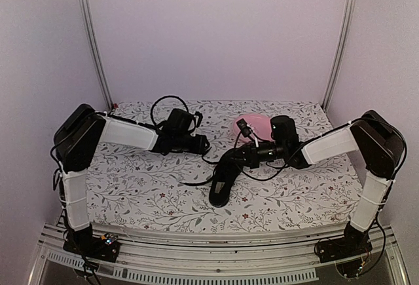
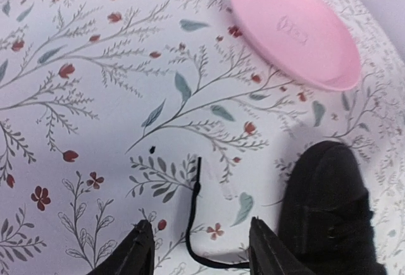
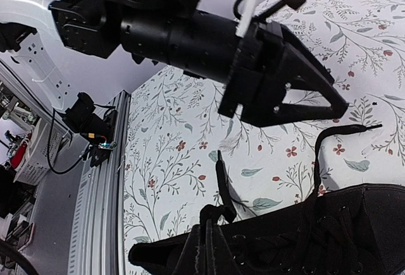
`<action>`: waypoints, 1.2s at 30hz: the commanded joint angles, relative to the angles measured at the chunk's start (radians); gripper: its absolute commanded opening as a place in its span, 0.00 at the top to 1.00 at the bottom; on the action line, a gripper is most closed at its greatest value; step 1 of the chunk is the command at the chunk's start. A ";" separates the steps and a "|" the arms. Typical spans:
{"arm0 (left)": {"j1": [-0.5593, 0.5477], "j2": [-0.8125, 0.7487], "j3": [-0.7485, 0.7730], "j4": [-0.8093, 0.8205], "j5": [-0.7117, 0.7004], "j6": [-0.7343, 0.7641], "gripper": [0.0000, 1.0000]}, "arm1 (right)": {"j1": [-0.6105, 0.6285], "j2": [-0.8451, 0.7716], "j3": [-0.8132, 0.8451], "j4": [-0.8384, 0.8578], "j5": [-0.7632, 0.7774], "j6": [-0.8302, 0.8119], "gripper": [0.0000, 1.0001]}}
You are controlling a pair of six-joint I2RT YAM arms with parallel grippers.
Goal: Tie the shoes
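The black shoe (image 1: 221, 183) lies mid-table, heel toward me, and fills the bottom of the right wrist view (image 3: 329, 237). My right gripper (image 3: 211, 221) is over its lacing, shut on a black lace (image 3: 219, 180) whose free end sticks out past the fingertips. My left gripper (image 2: 199, 253) hovers low just left of the shoe (image 2: 326, 212) and is open. The other lace end (image 2: 192, 215) lies loose on the cloth between its fingers (image 2: 136, 253), touching neither. In the overhead view the left gripper (image 1: 200, 144) and right gripper (image 1: 241, 156) face each other closely.
A pink plate (image 1: 252, 126) sits behind the shoe, also in the left wrist view (image 2: 291, 28). The floral cloth (image 1: 144, 187) covers the table. The left gripper's body (image 3: 278, 91) hangs close above the shoe in the right wrist view. Side posts and walls bound the table.
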 commanded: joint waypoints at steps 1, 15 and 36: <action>0.006 0.100 0.099 -0.184 -0.077 -0.006 0.50 | -0.003 -0.022 -0.005 0.052 0.006 0.013 0.98; -0.009 0.224 0.177 -0.241 -0.038 0.024 0.78 | -0.003 -0.014 -0.009 0.067 0.014 0.024 0.98; -0.034 -0.285 -0.223 0.132 0.064 -0.209 1.00 | -0.003 -0.005 -0.001 0.066 0.099 0.058 0.98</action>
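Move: The loose lace end lies nearly under the left hand, some 6 cm below and 1 cm ahead, between its half-open fingers. The shoe's middle is about 10 cm to this hand's right and 10 cm back; the other lace lies roughly 14 cm back and 3 cm left; the pink plate about 17 cm ahead and 22 cm right. From the right hand the lace end is about 11 cm ahead, 12 cm left and 12 cm below. Straight down about 6 cm goes the left hand onto the loose lace end, where it halts while its half-open fingers shut and pinch the lace just short of its tip. It then draws the lace back and to the left, then sharply up some 10 cm, away from the shoe. The right hand stays shut over the shoe, still pinching the lacing. ##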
